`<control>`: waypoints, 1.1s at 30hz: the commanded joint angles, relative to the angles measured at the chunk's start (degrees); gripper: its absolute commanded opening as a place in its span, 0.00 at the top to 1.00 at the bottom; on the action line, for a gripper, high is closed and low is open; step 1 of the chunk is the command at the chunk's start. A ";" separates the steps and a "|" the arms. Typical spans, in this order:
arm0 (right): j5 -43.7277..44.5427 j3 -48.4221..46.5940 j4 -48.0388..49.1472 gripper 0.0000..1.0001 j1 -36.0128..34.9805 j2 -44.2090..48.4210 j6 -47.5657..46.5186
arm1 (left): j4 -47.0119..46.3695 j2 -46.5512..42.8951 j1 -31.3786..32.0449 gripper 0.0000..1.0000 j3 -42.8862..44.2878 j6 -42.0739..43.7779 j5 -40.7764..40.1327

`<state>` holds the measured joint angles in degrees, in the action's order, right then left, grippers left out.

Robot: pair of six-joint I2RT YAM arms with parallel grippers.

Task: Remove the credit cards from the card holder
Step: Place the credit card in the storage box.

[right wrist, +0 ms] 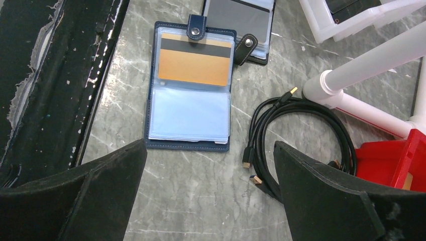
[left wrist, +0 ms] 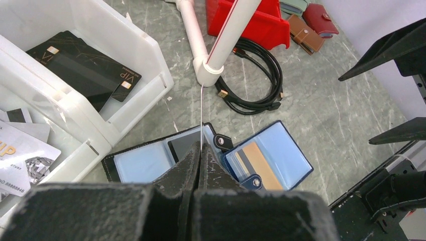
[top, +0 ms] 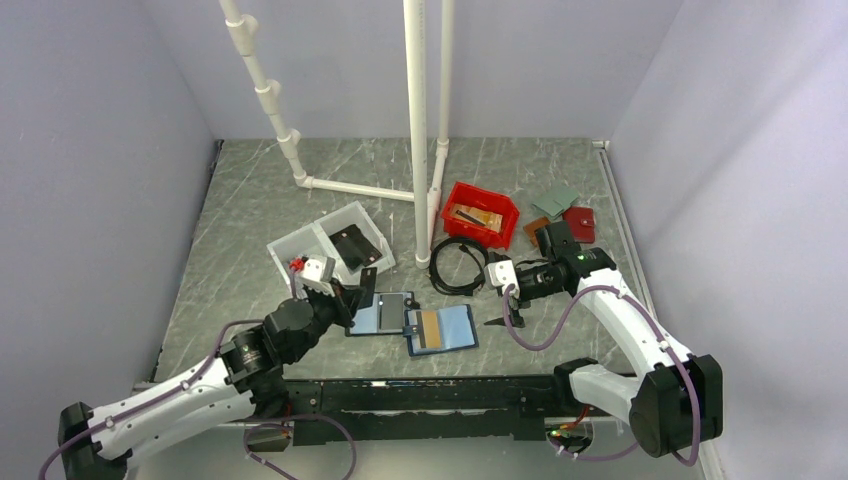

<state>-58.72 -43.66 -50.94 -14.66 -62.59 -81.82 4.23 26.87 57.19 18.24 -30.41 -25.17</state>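
The navy card holder [top: 445, 330] lies open and flat on the table, light-blue sleeves up. It also shows in the right wrist view [right wrist: 190, 108] and the left wrist view [left wrist: 284, 153]. A gold-orange credit card [right wrist: 193, 65] with a black stripe sits in one of its sleeves. My left gripper [left wrist: 200, 148] is shut on a thin credit card [left wrist: 201, 110], seen edge-on and standing upright above the black-edged folio [left wrist: 145, 163]. My right gripper [right wrist: 210, 145] hangs open just right of the card holder, with nothing between its fingers.
A white divided bin [top: 300, 245] at the left holds a black card [left wrist: 85, 70] and other cards. A coiled black cable [top: 455, 265], white pipe posts [top: 418, 150], a red bin [top: 480, 212] and small wallets [top: 570, 225] lie behind.
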 commanded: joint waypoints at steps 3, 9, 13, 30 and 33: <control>-0.96 -0.81 0.58 0.00 0.24 -0.26 -0.26 | -6.32 4.26 -3.88 1.00 3.47 2.64 1.18; -0.78 -0.66 0.71 0.00 0.24 -0.23 -0.09 | -9.52 9.73 -14.25 1.00 4.60 0.83 11.53; -0.53 -0.72 0.71 0.00 0.24 -0.46 -0.18 | -13.68 13.73 -21.11 1.00 4.92 -1.75 18.01; -0.52 -1.06 -0.23 0.00 0.24 -1.53 -0.97 | -20.34 41.96 -44.36 1.00 14.84 -15.42 37.21; -0.52 -1.21 -0.54 0.00 0.24 -1.82 -1.18 | -19.06 46.31 -45.60 1.00 18.06 -15.65 38.51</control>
<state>-57.91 -43.66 -50.96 -14.66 -63.99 -81.84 -13.02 69.67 12.97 31.42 -44.25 8.95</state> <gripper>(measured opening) 0.994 0.009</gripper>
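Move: The left hand holds a black card upright, edge-on; the black-card compartment of the white storage box lies about 23 cm ahead of this hand, 5 cm to its left and 15 cm below. The white-card compartment is some 17 cm ahead and 15 cm left, the open left card holder 5 cm ahead and 2 cm right, and the pipe's foot 19 cm ahead and 12 cm right, all similarly low. From the idle right hand the black-card compartment lies roughly 25 cm ahead, 32 cm left and 12 cm below. Keeping the card pinched in its shut fingers, the left hand swings forward about 15 cm and some 5 cm to its left towards the black-card compartment, nearly level at first and then sinking about 4 cm as it picks up speed. Over the second half the wrist tips the fingers down by some 20 degrees while the hand turns counter-clockwise and its left side dips, so that the card comes in above the near part of that compartment, not yet let go. ##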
